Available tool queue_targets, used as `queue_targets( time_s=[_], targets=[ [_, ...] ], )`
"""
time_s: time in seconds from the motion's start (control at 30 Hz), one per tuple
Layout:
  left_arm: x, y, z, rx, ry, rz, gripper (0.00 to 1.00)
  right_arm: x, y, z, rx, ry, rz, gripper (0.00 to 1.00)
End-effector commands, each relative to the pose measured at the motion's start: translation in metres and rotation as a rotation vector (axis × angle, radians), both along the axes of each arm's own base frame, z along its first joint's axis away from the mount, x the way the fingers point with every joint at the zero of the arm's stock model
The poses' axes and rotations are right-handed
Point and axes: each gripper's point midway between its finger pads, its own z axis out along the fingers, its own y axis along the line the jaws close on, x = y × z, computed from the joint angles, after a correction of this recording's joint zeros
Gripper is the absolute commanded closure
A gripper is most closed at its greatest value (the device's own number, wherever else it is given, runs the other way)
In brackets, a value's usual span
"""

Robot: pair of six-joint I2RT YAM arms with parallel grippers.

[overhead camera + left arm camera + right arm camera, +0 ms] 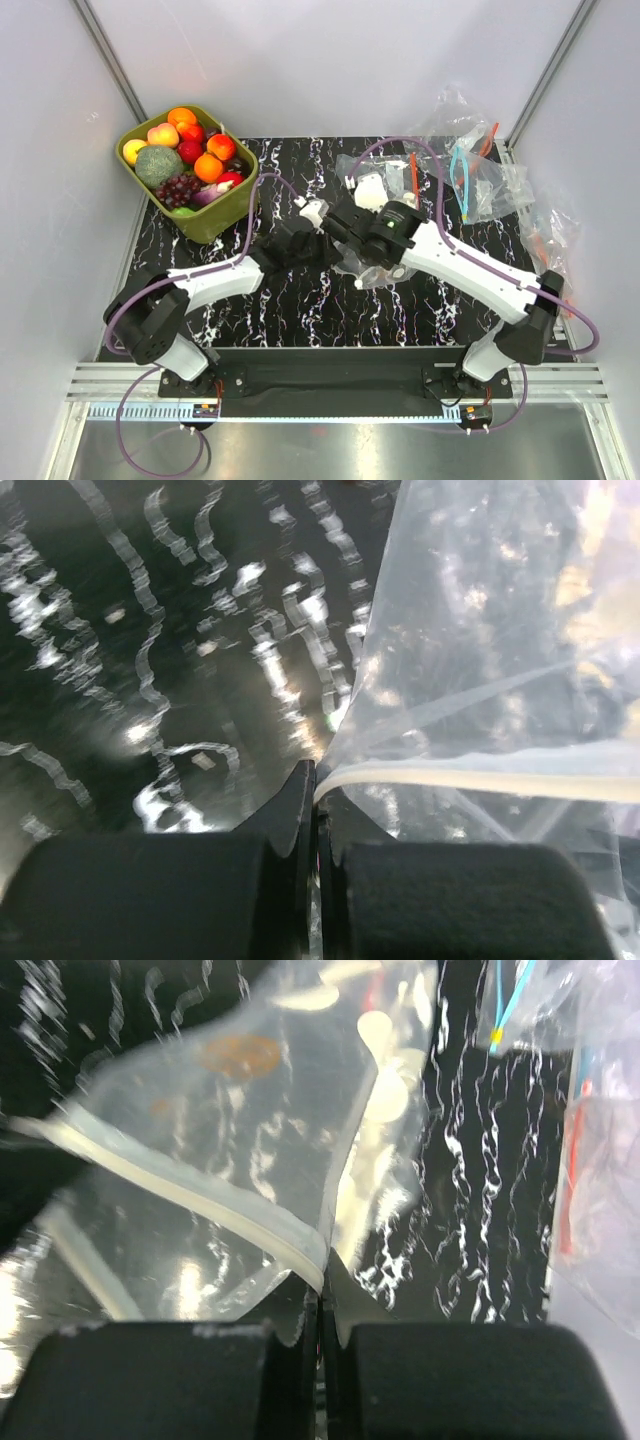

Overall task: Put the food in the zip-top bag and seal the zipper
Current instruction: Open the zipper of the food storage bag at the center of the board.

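The dotted zip-top bag is held up by its zipper over the middle of the table between both arms. My left gripper is shut on one end of its pale zipper, with the clear bag spreading to the right of the jaws. My right gripper is shut on the zipper at another spot. The bag with white dots stretches away from it. An orange-brown blur shows through the plastic. The food is heaped in the olive-green tub at the back left.
A pile of clear undotted bags with blue and orange strips lies at the back right, and also shows in the right wrist view. The black marbled table is fenced by white walls on three sides.
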Motion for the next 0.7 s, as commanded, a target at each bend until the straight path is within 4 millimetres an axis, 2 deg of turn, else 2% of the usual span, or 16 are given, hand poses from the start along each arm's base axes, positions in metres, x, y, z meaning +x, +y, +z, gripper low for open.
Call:
queue_targets(
  time_s=[0.0, 0.13, 0.23, 0.3, 0.4, 0.47, 0.5, 0.53, 0.6, 0.67],
  targets=[
    [0.017, 0.018, -0.007, 0.096, -0.027, 0.088, 1.0, -0.008, -0.015, -0.031, -0.098, 0.145, 0.007, 1.0],
    [0.029, 0.038, -0.021, 0.204, -0.05, 0.178, 0.98, -0.008, -0.006, -0.047, -0.073, 0.187, 0.029, 1.0],
    [0.031, 0.047, -0.028, 0.243, -0.058, 0.199, 0.86, -0.007, -0.007, -0.05, -0.093, 0.208, 0.032, 1.0],
    [0.031, 0.047, -0.027, 0.25, -0.068, 0.195, 0.74, -0.003, -0.007, -0.051, -0.088, 0.224, 0.035, 1.0],
    [0.033, 0.048, -0.02, 0.247, -0.081, 0.198, 0.58, 0.001, -0.004, -0.052, -0.082, 0.228, 0.043, 1.0],
    [0.033, 0.046, -0.009, 0.219, -0.105, 0.197, 0.4, 0.006, -0.003, -0.056, -0.07, 0.231, 0.047, 1.0],
    [0.031, 0.045, -0.002, 0.198, -0.117, 0.186, 0.33, 0.009, 0.004, -0.059, -0.04, 0.235, 0.062, 1.0],
    [0.027, 0.046, -0.002, 0.185, -0.121, 0.171, 0.23, 0.009, 0.005, -0.063, -0.031, 0.248, 0.074, 1.0],
    [0.022, 0.04, 0.019, 0.117, -0.152, 0.139, 0.2, 0.012, 0.009, -0.064, -0.006, 0.247, 0.092, 1.0],
    [0.018, 0.038, 0.026, 0.088, -0.149, 0.128, 0.16, 0.016, 0.008, -0.065, -0.007, 0.25, 0.092, 1.0]
  ],
)
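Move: Both hands still pinch the zipper strip of the food storage bag, whose middle lies about 10 cm right of the left hand, level with it in reach and some 2 cm lower. That middle is roughly 13 cm below the right hand and 2 cm ahead, with no sideways offset. The red-slider bag lies about 16 cm ahead of the right hand, no offset sideways, some 18 cm down; the blue-slider bag is about 16 cm ahead and 21 cm right. The left hand dips leftward about 5 cm, opening off the zipper; the right, still pinching, sinks 6 cm. ##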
